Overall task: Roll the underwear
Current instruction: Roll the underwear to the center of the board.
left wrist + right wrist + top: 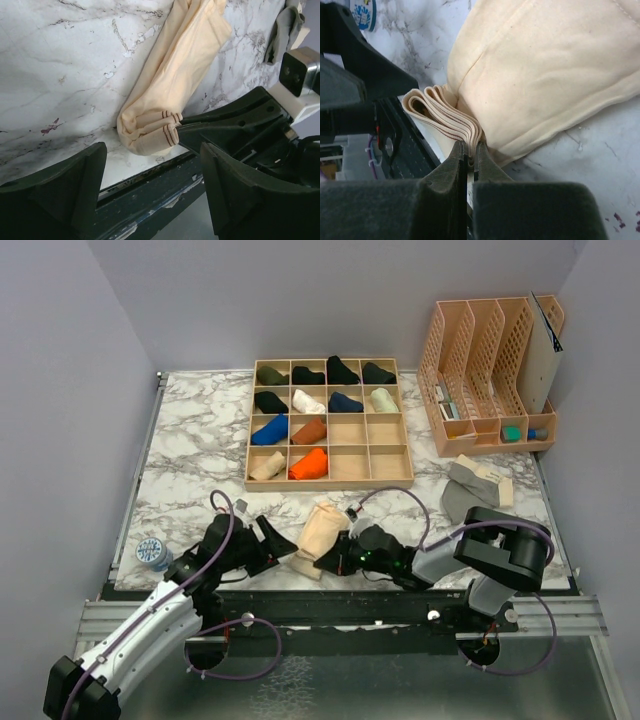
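Observation:
The pale beige underwear (322, 525) lies near the table's front edge, its near end folded into a small roll with thin red stripes (150, 132). My right gripper (336, 558) is shut on that layered end (445, 117), and its jaws (470, 146) pinch the folds. My left gripper (278, 546) stands open just left of the roll, its fingers (152, 165) spread wide and holding nothing. The grey underwear with a cream band (472, 488) lies crumpled to the right, also seen in the left wrist view (287, 27).
A wooden grid tray (330, 483) holding several rolled garments sits behind the beige piece. A peach file organizer (490, 370) stands at the back right. A small bottle (153, 553) lies at the front left. The table's metal front edge (150, 180) runs right under the roll.

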Controlling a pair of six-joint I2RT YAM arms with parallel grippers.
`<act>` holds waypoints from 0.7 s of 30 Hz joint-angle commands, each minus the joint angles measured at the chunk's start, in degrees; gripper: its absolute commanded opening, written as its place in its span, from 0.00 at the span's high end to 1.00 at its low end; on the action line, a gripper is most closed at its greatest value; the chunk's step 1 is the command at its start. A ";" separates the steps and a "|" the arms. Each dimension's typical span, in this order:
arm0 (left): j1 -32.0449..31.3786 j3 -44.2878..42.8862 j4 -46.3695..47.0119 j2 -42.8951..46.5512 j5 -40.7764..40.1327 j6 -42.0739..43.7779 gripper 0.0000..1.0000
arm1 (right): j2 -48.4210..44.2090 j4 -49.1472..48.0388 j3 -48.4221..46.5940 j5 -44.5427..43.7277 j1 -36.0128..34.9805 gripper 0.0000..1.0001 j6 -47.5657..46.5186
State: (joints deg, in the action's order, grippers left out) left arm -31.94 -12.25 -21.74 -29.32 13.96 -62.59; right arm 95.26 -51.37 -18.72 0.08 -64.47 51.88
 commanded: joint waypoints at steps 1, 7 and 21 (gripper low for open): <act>-0.27 1.81 3.66 -1.98 2.95 3.02 0.20 | 3.08 18.29 -3.16 -0.50 2.09 0.99 3.11; -1.19 0.94 5.42 -8.30 2.51 5.69 0.27 | 5.59 25.25 -6.05 -0.51 2.72 1.00 3.95; -1.28 3.04 9.86 -10.12 1.04 7.88 0.46 | 7.28 22.19 -3.34 3.73 5.79 0.99 5.25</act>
State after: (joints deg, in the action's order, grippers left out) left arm -33.01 -10.33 -14.44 -37.91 15.44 -56.99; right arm 99.11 -43.62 -25.50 6.61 -59.77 60.23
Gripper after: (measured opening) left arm 0.550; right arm 0.044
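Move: The waistband folds stick out of my right hand's closed fingers, about 5 cm to the right of my open left hand, nearly level ahead and some 4 cm lower. The underwear's flat part lies 8 cm ahead and 7 cm right of the left hand, 5 cm below. For my right hand it is about 8 cm straight ahead, 1 cm lower. The orange roll in the tray is some 21 cm ahead and 5 cm right of the left hand, 5 cm below. I keep the waistband pinched in my right fingers and ease it about 2 cm forward and left, towards my left hand. Then I hold it there, still rolling the wrist over, forward side down, some 10 degrees in all. Meanwhile my left hand sinks about 2.5 cm around the free folds, and its fingers close by roughly a third without shutting. ##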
